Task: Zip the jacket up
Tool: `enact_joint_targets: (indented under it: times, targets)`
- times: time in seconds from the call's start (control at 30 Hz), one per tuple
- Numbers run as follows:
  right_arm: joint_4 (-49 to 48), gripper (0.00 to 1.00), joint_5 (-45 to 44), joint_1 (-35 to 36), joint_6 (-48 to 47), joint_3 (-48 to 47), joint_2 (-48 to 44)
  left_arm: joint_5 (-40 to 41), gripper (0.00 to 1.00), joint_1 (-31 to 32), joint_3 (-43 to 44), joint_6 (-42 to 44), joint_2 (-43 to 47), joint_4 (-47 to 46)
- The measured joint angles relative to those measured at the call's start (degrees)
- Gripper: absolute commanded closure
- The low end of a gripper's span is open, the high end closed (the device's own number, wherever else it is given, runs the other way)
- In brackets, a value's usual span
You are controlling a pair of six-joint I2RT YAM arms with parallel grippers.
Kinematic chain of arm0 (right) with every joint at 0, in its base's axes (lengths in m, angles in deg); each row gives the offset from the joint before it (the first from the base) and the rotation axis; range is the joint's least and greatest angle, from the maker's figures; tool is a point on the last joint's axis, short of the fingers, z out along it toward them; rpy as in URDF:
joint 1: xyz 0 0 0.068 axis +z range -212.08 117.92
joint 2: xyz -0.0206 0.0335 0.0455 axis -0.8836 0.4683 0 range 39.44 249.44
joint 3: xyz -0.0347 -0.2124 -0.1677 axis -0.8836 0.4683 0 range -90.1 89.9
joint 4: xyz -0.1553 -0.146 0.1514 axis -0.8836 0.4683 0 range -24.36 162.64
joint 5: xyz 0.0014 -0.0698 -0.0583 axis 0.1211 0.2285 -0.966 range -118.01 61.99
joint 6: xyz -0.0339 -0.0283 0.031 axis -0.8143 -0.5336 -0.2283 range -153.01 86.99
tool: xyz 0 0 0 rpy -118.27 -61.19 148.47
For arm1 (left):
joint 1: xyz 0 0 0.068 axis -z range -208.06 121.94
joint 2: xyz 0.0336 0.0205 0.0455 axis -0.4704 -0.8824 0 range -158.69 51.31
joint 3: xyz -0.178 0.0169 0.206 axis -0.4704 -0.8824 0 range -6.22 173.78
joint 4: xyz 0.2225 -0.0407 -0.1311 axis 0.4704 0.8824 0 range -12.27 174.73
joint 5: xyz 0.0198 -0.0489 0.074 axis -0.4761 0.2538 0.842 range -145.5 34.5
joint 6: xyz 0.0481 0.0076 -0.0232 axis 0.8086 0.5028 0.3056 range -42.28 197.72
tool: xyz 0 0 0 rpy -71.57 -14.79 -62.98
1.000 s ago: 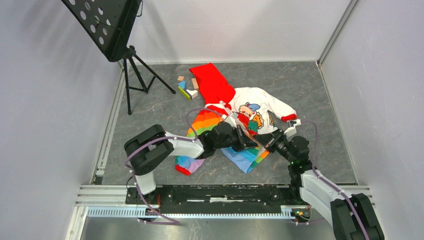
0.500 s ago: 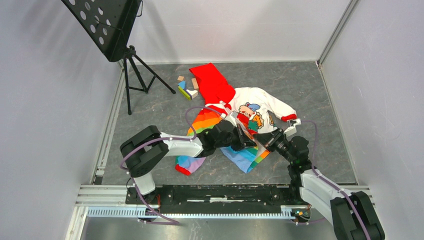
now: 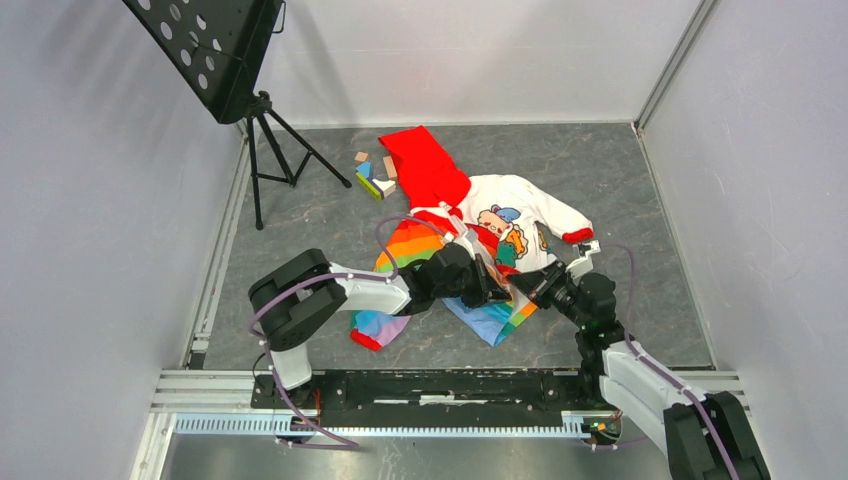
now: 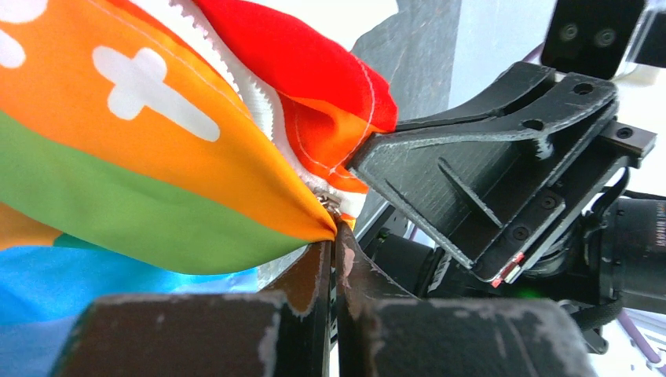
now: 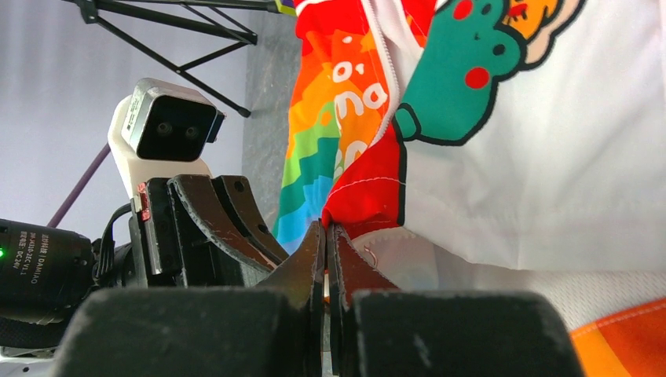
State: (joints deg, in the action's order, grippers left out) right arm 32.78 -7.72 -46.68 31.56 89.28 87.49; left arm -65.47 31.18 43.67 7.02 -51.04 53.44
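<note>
The jacket (image 3: 520,215) lies spread on the grey floor, red hood away from me, white bear panel on the right and rainbow front (image 3: 405,250) on the left. My left gripper (image 3: 500,288) and right gripper (image 3: 524,290) meet tip to tip at its lower front edge. In the left wrist view the left gripper (image 4: 335,239) is shut on the orange-green fabric's point (image 4: 157,157), beside the white zipper teeth (image 4: 259,98). In the right wrist view the right gripper (image 5: 326,229) is shut on the red edge (image 5: 365,196) below the bear panel (image 5: 550,157).
A black music stand (image 3: 215,60) on a tripod (image 3: 275,150) stands at the back left. Small wooden blocks (image 3: 372,175) lie beside the hood. White walls close in on three sides, and a metal rail (image 3: 450,385) runs along the near edge.
Both grippers stay shut on the jacket's lower edge. The left arm's elbow swayed left and came back; the right wrist shifted slightly.
</note>
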Motion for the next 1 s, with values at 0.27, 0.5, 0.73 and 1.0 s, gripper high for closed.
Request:
enact_joint_targets:
  times: [0.27,0.5,0.73,1.0]
  targets:
    - [11.65,0.94,-2.86,0.00,-1.97,0.00,-5.57,-1.57,0.97,0.42,0.81,0.00,-2.73,1.25]
    - [12.55,0.90,-3.04,0.00,-2.12,0.00,-2.80,-3.26,0.81,0.50,1.95,0.02,-4.13,1.99]
    - [15.54,0.73,-4.33,0.00,-3.41,0.00,-2.62,-5.68,0.37,0.63,2.32,1.14,-4.24,1.99]
    - [19.45,0.50,-5.18,0.00,-8.11,0.00,-1.64,-6.93,0.26,0.28,1.77,8.74,-0.46,8.83]
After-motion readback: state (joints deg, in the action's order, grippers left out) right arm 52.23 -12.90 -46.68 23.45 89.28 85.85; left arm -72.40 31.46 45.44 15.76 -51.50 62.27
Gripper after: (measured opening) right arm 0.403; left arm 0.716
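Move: The left hand still pinches the loose orange-green front corner; the zip's lower end, with its metal piece, is about 2 cm ahead and 2 cm right of it, at roughly its own height. From the right hand, still shut on the red front edge, that zip end is about 2 cm back, 1 cm right and 2 cm lower. The green creature print is some 4 cm ahead of the right hand and 8 cm below, the sleeve's red cuff about 8 cm ahead, 13 cm right and 8 cm below. Both hands lower the jacket's front corners and give up their pinch: the right sinks about 7 cm, with some 2.5 cm each of drift back and to the right, its fingers tipping further down and opening to less than half in the later part. The left first dips about 2 cm, then draws back to about 3 cm in all, away from the zip's lower end, opening wide off the orange-green corner and turning about 10 degrees clockwise. ##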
